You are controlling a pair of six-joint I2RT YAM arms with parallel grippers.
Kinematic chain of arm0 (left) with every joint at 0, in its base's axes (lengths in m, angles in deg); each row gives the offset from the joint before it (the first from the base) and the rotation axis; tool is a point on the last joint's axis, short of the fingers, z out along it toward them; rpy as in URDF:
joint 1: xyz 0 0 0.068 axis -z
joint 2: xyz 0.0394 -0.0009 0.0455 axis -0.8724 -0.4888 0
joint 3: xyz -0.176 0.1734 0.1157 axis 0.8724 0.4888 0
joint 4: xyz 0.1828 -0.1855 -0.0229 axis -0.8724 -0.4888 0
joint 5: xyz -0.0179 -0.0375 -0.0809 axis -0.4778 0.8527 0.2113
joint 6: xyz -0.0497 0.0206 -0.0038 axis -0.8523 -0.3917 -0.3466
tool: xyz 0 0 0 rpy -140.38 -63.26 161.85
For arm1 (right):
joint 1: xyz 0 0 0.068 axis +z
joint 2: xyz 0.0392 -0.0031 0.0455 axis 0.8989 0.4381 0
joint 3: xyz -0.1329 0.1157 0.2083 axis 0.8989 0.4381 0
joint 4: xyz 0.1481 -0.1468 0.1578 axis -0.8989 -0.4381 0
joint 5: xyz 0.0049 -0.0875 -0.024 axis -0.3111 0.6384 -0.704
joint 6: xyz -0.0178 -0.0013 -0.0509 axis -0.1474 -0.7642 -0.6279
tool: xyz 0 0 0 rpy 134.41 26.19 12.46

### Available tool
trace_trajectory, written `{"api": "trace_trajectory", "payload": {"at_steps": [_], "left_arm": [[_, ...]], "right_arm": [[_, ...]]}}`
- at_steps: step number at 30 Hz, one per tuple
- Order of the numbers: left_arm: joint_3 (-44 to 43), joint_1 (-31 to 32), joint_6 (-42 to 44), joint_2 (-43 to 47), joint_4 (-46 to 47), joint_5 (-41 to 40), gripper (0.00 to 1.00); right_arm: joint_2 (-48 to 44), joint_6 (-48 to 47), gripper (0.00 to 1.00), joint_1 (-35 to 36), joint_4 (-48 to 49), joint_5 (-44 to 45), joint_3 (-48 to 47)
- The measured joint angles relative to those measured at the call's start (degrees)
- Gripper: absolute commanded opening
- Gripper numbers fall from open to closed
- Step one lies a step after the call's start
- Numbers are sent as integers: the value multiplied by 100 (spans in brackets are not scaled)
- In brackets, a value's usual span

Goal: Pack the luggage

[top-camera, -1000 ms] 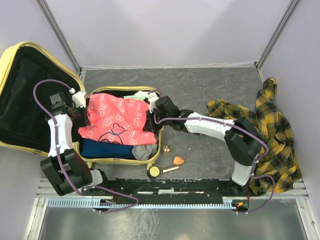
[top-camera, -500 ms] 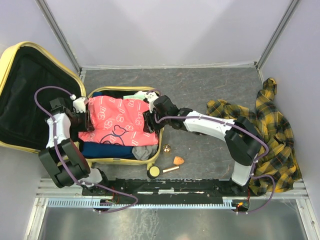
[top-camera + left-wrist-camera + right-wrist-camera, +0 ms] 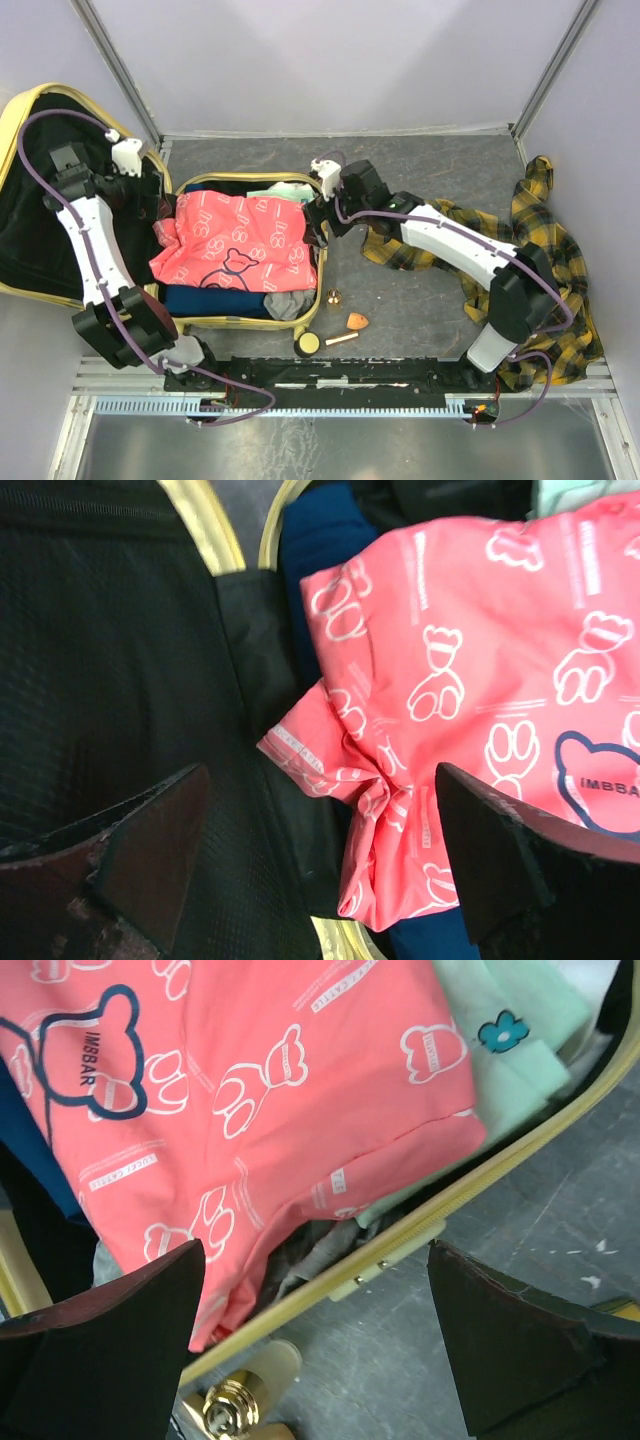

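The luggage (image 3: 22,118) lies open, its black-lined lid to the left and its base full of clothes. A coral-pink shirt with bear prints (image 3: 240,245) lies on top of the pile. My left gripper (image 3: 152,195) hangs open over the hinge side, just left of the shirt's sleeve (image 3: 345,780), with nothing between its fingers (image 3: 150,830). At the base's far right corner my right gripper (image 3: 318,215) is open too, above the yellow zipper rim (image 3: 470,1195) and the shirt's edge (image 3: 250,1110), holding nothing.
Under the pink shirt lie a navy garment (image 3: 210,298), a grey one (image 3: 290,303) and a mint one (image 3: 500,1070). A yellow plaid shirt (image 3: 550,260) is heaped at the right. On the floor by the luggage's front sit a gold-capped item (image 3: 333,296), an orange piece (image 3: 357,321) and a short pale stick (image 3: 307,343).
Both grippers opened and let go of the pink shirt, which now rests on the pile. The left arm drew back up and left; the right one rose toward the far right corner.
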Motion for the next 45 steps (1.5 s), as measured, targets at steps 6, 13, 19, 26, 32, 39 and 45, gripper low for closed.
{"api": "trace_trajectory", "payload": {"at_steps": [6, 13, 19, 26, 32, 39, 45], "left_arm": [[-664, 131, 533, -260, -713, 695, 99], [-468, 1394, 1084, -328, -1217, 1025, 99], [170, 2640, 1499, 9, -1281, 1309, 99], [1126, 3866, 1974, 684, -1368, 1615, 100], [1574, 4264, 1827, 1043, -876, 1504, 100], [2050, 4245, 1248, 1690, 61, 1270, 100], [2546, 4205, 151, 2476, 927, 1185, 100]], "right_arm": [[-584, -870, 99, -293, -208, -824, 164], [-1513, -1491, 99, -798, -686, -1547, 664], [-2667, -2247, 99, -1014, -1329, -1644, 1694], [-3324, -2723, 99, -999, -1904, -1777, 2343], [-3547, -2938, 97, -999, -1794, -1910, 2951], [-3353, -2708, 97, -369, -197, -1792, 3832], [-2811, -2721, 94, 142, 1012, -1561, 3958]]}}
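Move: From my right hand the gold bottle stands about 11 cm back, 3 cm to the right and 13 cm below. The orange sponge is roughly 15 cm back and 8 cm right; the tan tube lies about 18 cm back and 5 cm right. The pink garment's middle is some 16 cm to my right hand's left, level with it. From my left hand, the garment's middle is 16 cm right, 1 cm back and 12 cm below, and the bottle about 35 cm right and 11 cm back. I lift my open right hand clear of the case's right side, swing it back and right about 14 cm each, then curl left some 6 cm while sinking towards the gold bottle, turning counter-clockwise about 30 degrees. Meanwhile I sweep my open left hand some 26 cm right, and back, over the pink garment, turning it clockwise, then raise it slightly. ##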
